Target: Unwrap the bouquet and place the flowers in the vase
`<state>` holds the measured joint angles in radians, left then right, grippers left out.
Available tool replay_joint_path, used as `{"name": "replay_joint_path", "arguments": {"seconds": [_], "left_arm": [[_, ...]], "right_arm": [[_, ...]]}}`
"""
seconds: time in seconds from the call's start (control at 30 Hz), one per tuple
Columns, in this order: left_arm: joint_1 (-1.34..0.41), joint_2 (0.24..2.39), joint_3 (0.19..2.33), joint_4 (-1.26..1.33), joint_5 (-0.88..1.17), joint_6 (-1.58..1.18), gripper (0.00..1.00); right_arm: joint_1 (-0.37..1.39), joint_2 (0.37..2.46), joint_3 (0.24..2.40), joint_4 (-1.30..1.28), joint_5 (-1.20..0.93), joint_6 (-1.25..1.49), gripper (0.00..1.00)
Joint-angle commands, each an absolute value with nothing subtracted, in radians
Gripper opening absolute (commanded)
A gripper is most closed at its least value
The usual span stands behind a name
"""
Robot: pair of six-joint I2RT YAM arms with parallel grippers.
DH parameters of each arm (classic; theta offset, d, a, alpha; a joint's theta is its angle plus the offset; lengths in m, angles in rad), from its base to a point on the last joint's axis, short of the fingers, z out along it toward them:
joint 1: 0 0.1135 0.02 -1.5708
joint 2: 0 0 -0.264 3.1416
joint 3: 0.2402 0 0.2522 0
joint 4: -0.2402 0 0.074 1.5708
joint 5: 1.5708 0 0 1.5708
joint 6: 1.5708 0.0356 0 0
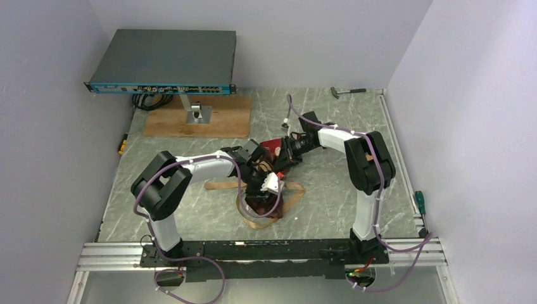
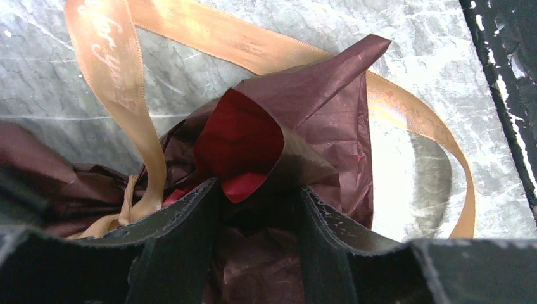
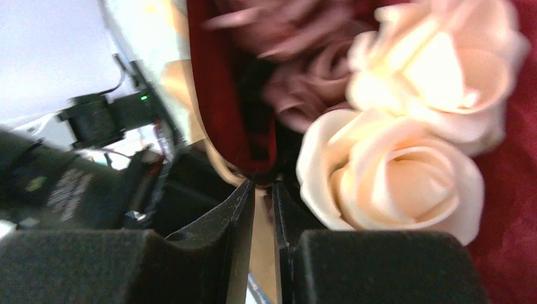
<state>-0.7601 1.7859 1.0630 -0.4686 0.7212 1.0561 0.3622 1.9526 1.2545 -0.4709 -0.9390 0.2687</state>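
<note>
The bouquet [image 1: 266, 201] lies mid-table, its dark red crinkled paper [image 2: 316, 107] loosely opened. A tan ribbon [image 2: 120, 82] loops around it and trails on the table [image 1: 253, 220]. My left gripper [image 1: 261, 187] comes from the left; in its wrist view the gripper [image 2: 256, 190] is half open around a bunched part of the paper. The right gripper [image 1: 283, 161] reaches in from the far side. Its jaws [image 3: 263, 183] are nearly together, pinching the paper's folded edge [image 3: 221, 95]. The flowers, cream roses [image 3: 392, 171] and a pink one [image 3: 304, 95], sit beside those fingers. The vase is out of view.
A grey switch box [image 1: 164, 60] stands on a post over a wooden board [image 1: 196, 119] at the back left. A hammer [image 1: 348, 92] lies at the back right, a green screwdriver [image 1: 419, 202] at the right edge, a yellow tool [image 1: 121, 145] at the left edge.
</note>
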Motion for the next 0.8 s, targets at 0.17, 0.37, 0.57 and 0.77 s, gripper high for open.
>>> {"name": "replay_joint_path", "arguments": {"seconds": [0.17, 0.37, 0.57, 0.77], "left_arm": [[-0.732, 1.625, 1.030, -0.357, 0.754, 0.884, 0.48], [-0.710, 1.500, 1.033, -0.213, 0.707, 0.656, 0.34], [-0.695, 1.566, 1.076, -0.217, 0.655, 0.646, 0.27], [-0.705, 1.663, 1.114, -0.224, 0.631, 0.667, 0.23]], "right_arm": [[0.371, 2.071, 1.265, -0.474, -0.725, 0.142, 0.16], [0.385, 2.087, 1.252, -0.477, -0.674, 0.090, 0.15], [0.388, 2.086, 1.243, -0.471, -0.663, 0.090, 0.15], [0.391, 2.082, 1.239, -0.469, -0.665, 0.096, 0.14]]}}
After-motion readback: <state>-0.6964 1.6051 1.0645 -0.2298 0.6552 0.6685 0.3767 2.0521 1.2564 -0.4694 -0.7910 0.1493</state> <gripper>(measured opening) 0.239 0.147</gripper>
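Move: The left fingers stand half open in the gathered tail of the wrapper, whose middle is about 3 cm back and 1 cm right; the ribbon knot is some 6 cm straight ahead at nearly fingertip height, and a loose ribbon loop lies about 10 cm to the right, level fore and aft and 3 cm lower. The right hand has the bouquet's neck, with the table about 8 cm straight below, the cream roses 4 cm ahead and 1 cm left at its height, and the knot about 4 cm back, 2 cm left and 3 cm down. The left hand comes up out of the wrapper tail, rising about 11 cm while reaching some 5 cm forward to over the ribbon knot, then starts back down by a couple of centimetres; on the way its fingers narrow from half open to about a quarter and the wrist swings roughly 20 degrees counter-clockwise. Meanwhile the right hand keeps its grip on the neck just under the roses, quickly lowers the bouquet about 6 cm with a small tilt, and stays there beside the knot. ##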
